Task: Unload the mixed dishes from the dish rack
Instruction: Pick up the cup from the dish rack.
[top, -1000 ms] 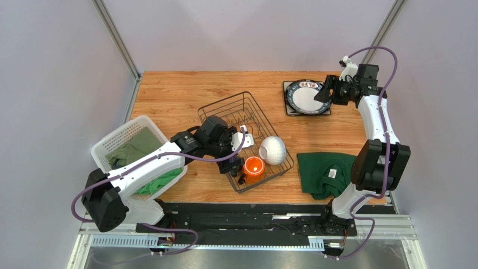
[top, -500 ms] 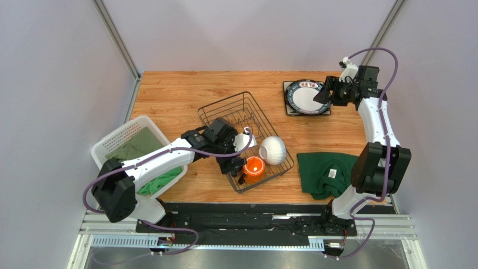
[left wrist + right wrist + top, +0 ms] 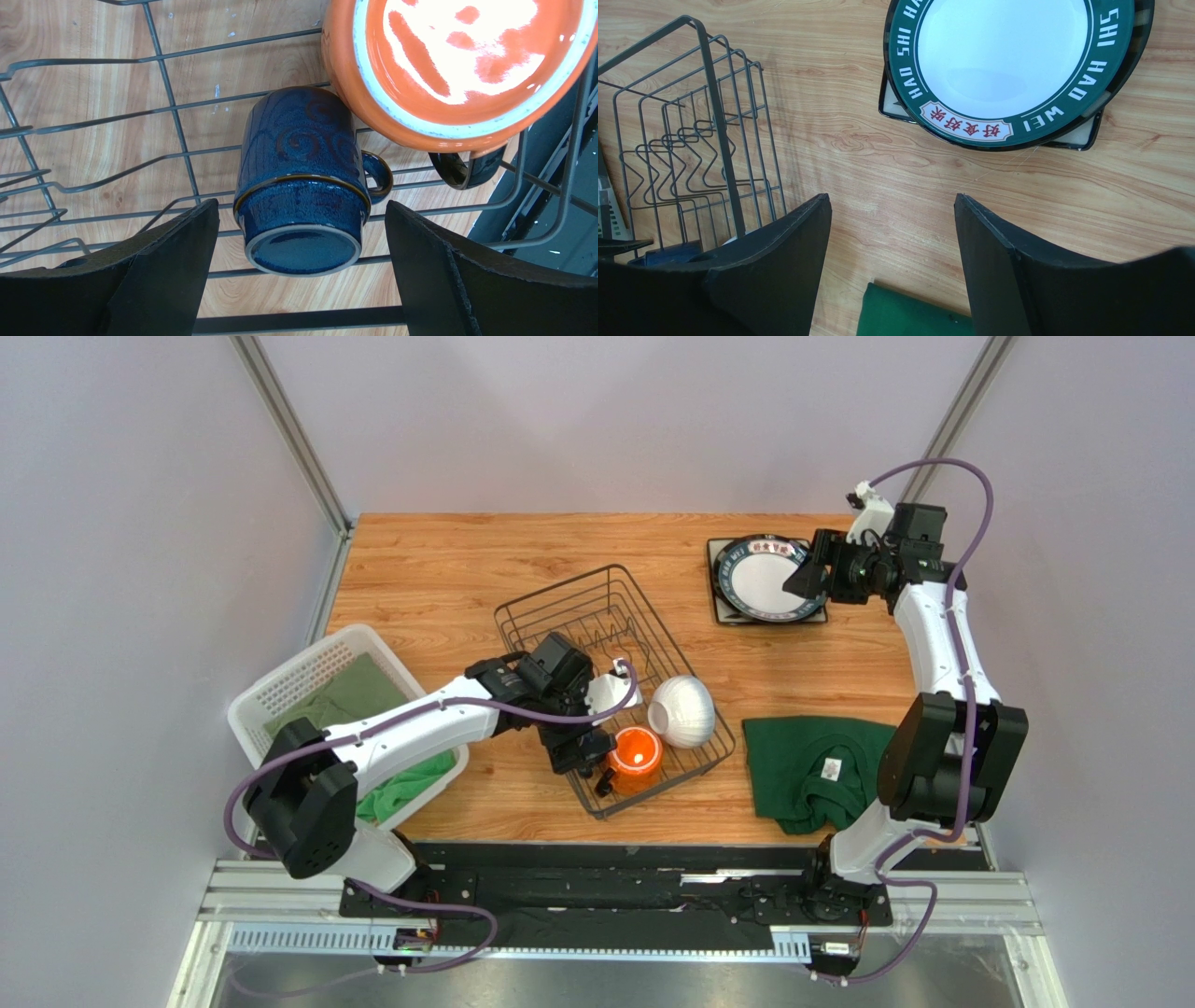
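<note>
The black wire dish rack (image 3: 601,609) sits mid-table. At its near end lie an orange mug (image 3: 634,753) and a white ribbed bowl (image 3: 682,710). My left gripper (image 3: 581,748) hangs low over that end. Seen from the left wrist, a dark blue mug (image 3: 302,175) lies on its side on the rack wires (image 3: 168,91), base towards the camera. My left gripper (image 3: 300,210) is open, one finger on each side of it and apart from it. The orange mug (image 3: 463,63) is beside it. My right gripper (image 3: 814,567) is open and empty over a green-lettered round plate (image 3: 1008,63) stacked on a square plate (image 3: 1081,138).
A white slotted basket (image 3: 302,672) holding green cloth (image 3: 351,707) stands at the left. Another green cloth (image 3: 814,763) lies at the near right of the table. The far end of the rack (image 3: 689,140) shows only bare tines.
My left arm has stretched out and lowered, bringing its gripper a little nearer the rack's near end. The right arm has barely moved.
</note>
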Controlling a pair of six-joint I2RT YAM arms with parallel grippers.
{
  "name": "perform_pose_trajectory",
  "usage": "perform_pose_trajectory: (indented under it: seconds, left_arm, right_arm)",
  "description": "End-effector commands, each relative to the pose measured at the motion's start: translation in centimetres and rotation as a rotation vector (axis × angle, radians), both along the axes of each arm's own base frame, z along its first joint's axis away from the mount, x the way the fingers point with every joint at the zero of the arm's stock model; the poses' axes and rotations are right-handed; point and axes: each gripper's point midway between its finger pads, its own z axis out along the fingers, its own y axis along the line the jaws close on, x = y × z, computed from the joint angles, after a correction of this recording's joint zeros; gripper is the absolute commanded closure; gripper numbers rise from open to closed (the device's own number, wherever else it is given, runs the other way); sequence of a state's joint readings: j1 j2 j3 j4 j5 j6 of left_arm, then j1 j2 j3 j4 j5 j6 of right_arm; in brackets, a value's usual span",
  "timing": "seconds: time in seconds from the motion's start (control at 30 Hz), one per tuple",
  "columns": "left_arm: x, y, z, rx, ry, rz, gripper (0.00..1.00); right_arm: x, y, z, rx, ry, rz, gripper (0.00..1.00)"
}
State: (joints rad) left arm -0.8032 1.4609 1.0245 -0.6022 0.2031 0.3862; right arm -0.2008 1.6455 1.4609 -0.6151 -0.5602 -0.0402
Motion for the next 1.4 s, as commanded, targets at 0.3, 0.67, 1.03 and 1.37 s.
perform_pose_trajectory:
  seconds: [0.3,0.67,1.03,1.37]
  left_arm:
    - [1.3,-1.1,0.6,-0.014,-0.014,0.016,0.26]
    - [1.2,-1.2,2.4,-0.044,-0.031,0.009,0.65]
    - [1.4,-1.3,6.2,-0.113,-0.098,0.000,1.00]
    - [1.6,-0.2,10.9,-0.197,-0.194,0.021,1.00]
  right_arm:
    - [0.2,0.1,1.1,-0.010,-0.059,0.024,0.32]
    - [0.2,0.0,1.0,-0.012,-0.055,0.026,0.32]
    - [0.2,0.1,0.7,-0.006,-0.043,0.029,0.32]
    - [-0.2,1.3,1.5,0.045,-0.049,0.080,0.33]
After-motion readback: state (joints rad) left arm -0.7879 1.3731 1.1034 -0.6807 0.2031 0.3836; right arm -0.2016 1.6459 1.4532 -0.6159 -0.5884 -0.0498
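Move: The blue cup already sits between the left hand's open fingers, its middle about 3 cm below the hand point and 2 cm to the right. Of that hand, the orange mug is some 9 cm to the right and 3 cm back, 2 cm lower; the white bowl is about 13 cm right and 5 cm ahead, at much the same height as the mug. From the right hand, the cup lies roughly 31 cm left, 21 cm back and 13 cm below. The blue cup is pinched near its upturned base, one finger on its far side and one on the near side by the handle, as the left hand settles barely a centimetre and closes. After a short hold, that hand draws the cup up about 5 cm, nearly straight, away from the rack floor beside the orange mug, tilting only some 5 degrees. ##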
